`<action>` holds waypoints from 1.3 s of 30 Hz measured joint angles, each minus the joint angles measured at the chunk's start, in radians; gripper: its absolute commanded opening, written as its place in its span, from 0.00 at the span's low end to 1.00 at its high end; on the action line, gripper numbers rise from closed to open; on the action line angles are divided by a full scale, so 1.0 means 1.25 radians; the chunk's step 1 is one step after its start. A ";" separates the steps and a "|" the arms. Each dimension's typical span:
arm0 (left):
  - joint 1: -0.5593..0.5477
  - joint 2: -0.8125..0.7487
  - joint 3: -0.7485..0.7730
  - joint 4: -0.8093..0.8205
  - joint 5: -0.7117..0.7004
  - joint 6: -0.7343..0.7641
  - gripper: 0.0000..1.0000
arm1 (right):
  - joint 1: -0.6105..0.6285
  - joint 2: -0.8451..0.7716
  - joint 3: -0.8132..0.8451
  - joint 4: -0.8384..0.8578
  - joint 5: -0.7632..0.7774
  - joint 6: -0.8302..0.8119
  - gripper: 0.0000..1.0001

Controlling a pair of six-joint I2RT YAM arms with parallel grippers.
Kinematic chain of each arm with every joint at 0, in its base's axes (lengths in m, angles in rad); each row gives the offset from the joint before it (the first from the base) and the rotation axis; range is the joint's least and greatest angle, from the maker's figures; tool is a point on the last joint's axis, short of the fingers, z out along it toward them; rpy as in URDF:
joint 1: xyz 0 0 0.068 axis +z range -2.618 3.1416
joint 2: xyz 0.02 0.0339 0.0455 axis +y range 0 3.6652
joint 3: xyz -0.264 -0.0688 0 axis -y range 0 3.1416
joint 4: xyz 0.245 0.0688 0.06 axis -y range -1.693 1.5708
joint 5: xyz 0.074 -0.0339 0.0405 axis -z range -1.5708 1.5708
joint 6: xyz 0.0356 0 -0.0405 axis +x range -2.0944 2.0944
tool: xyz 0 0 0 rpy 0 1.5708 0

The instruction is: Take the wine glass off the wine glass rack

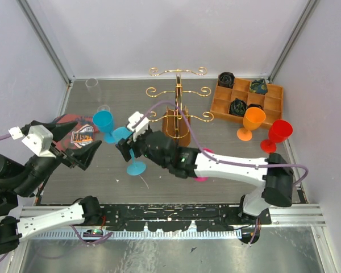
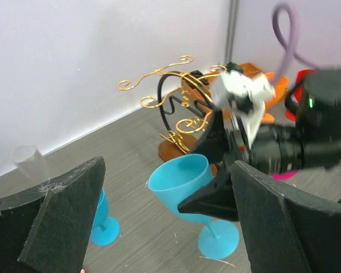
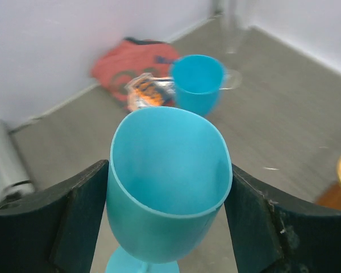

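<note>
My right gripper (image 1: 127, 145) is shut on the bowl of a blue wine glass (image 1: 125, 135), one finger pressed to each side of it (image 3: 169, 187). The glass leans, with its round foot (image 1: 136, 168) low over the grey table, left of the wine glass rack (image 1: 178, 102). That rack is a gold wire stand on a brown base, and no glass hangs on its arms. My left gripper (image 1: 82, 154) stands open, facing the held glass (image 2: 179, 179) from the left with nothing between its fingers.
A second blue glass (image 1: 104, 121) stands upright left of the held one, beside a red-orange bag (image 1: 75, 134). A clear glass stands at the back left. At the right are an orange glass (image 1: 253, 120), a red glass (image 1: 278, 133) and a compartmented wooden tray (image 1: 271, 103).
</note>
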 measured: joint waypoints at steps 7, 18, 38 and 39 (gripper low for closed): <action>0.000 -0.004 0.000 0.023 -0.098 -0.003 0.99 | 0.063 0.129 -0.241 0.482 0.314 -0.260 0.52; 0.000 -0.008 0.001 0.028 -0.136 -0.003 0.99 | 0.150 0.453 -0.188 1.101 0.496 -0.571 0.51; 0.000 -0.031 -0.015 0.029 -0.139 -0.007 0.99 | 0.134 0.504 -0.163 1.179 0.581 -0.541 1.00; 0.000 -0.031 -0.015 0.029 -0.139 -0.007 0.99 | 0.134 0.504 -0.163 1.179 0.582 -0.541 1.00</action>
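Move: The right hand already holds a blue wine glass by its bowl, tilted. Its standing place is bare table about 4 cm ahead and roughly 24 cm below. The other blue glass stands some 12 cm ahead and 11 cm left of the hand; the rack's wooden base is about 15 cm ahead and 16 cm right, the pink glass level and 25 cm right. From the left hand, that place is roughly 12 cm ahead, 11 cm right and 39 cm below. Downward, quickly for most of the way and then easing, the right hand lowers the held blue glass about 12 cm towards the table, ending a little farther forward, while the wrist swings some 35 degrees clockwise and tips up to right the glass. Only at the bottom do the fingers open from the bowl. The empty, open left hand drifts about 3 cm left, away from the glass. ##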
